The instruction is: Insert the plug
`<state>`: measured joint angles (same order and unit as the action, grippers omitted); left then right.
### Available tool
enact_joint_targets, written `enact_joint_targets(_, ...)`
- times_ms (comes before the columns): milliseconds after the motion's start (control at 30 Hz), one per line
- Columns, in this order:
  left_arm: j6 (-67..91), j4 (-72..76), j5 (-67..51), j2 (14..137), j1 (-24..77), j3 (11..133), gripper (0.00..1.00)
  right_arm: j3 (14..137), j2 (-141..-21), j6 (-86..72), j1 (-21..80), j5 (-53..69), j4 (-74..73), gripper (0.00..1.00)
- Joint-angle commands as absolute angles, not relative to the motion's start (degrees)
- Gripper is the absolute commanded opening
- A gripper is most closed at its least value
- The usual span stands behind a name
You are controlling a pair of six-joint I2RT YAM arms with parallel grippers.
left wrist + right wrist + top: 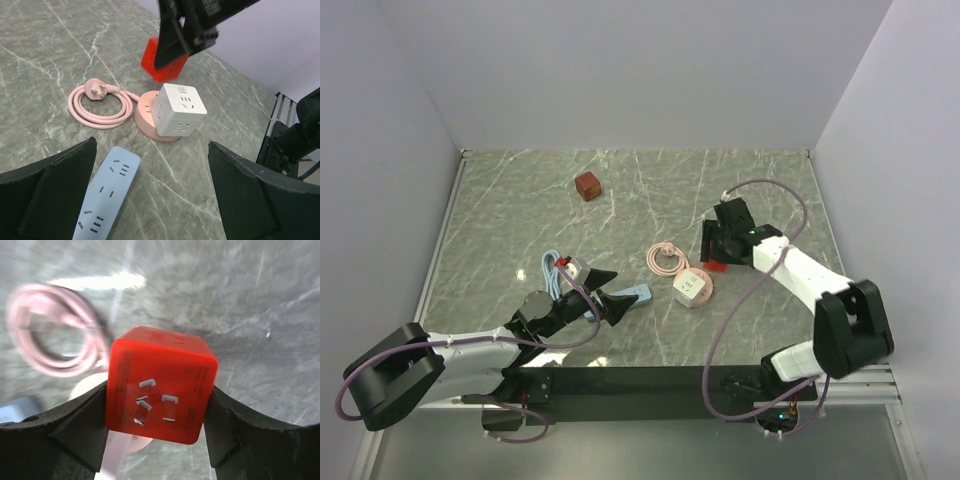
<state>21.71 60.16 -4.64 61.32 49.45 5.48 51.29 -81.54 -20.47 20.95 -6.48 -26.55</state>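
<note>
The plug [160, 385] is a bright red cube, and my right gripper [157, 415] is shut on it, one finger pressed on each side. Its face with three metal prongs points at the right wrist camera. From above, the plug [714, 266] shows only as a red sliver under the right gripper [720, 250], at the table's right. In the left wrist view the plug [149, 56] sits behind the white cube. My left gripper [152, 195] stands wide open with nothing between its fingers, well up over the light blue power strip [107, 192], whose end [638, 294] pokes out from under the left gripper [605, 293].
A white socket cube [692, 288] rests on a pink round base beside a coiled pink cable [666, 260], between the two grippers. A darker brownish-red cube [587, 185] lies at the back. The strip's blue cable [554, 270] is coiled to the left.
</note>
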Motion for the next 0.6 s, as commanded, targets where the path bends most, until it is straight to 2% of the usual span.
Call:
enact_joint_targets(0,19.8,63.3,-5.1,60.9,49.3,6.0,0.99,55.5,-72.6,-20.7,20.7,-5.5,-27.3,0.0)
enact_joint_targets(133,17.8,63.5,-7.4,61.5,49.3,6.8,1.0,58.3,-68.0,-20.7,20.7,-3.8,-29.7,0.0)
enact_joint_targets(300,12.1,60.9,-6.8,61.5,49.7,8.7,0.99,57.2,-62.9,-23.2,21.3,6.1,-29.1,0.0)
enact_joint_targets(567,2.0,54.7,-0.1,66.0,58.0,17.2,0.99,52.0,-57.7,-25.0,23.4,20.4,-27.2,0.0)
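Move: The red cube is already held clear of the table in the right hand. From there the left gripper's open fingers are roughly 18 cm to the left, 12 cm back and 8 cm higher; the white cube on the pink round socket sits about 6 cm back, 4 cm left, nearly level, and the pink coiled cord 9 cm left, 3 cm ahead, 6 cm below. From the left hand the red cube lies about 12 cm ahead, 18 cm right, 8 cm lower. The right hand keeps its grip on the red cube and lifts it fast, about 13 cm, first nearly straight up and then bending left and a little back above the pink round socket, towards the left gripper, while the wrist rolls its left side up some 25 degrees, the fingertips swing forward and up, and the hand turns slightly counter-clockwise. Late on, the empty left hand, fingers still wide open, leaves its place over the blue power strip and starts to the right and slightly up towards the red cube, its fingertips tilting up about 10 degrees. ##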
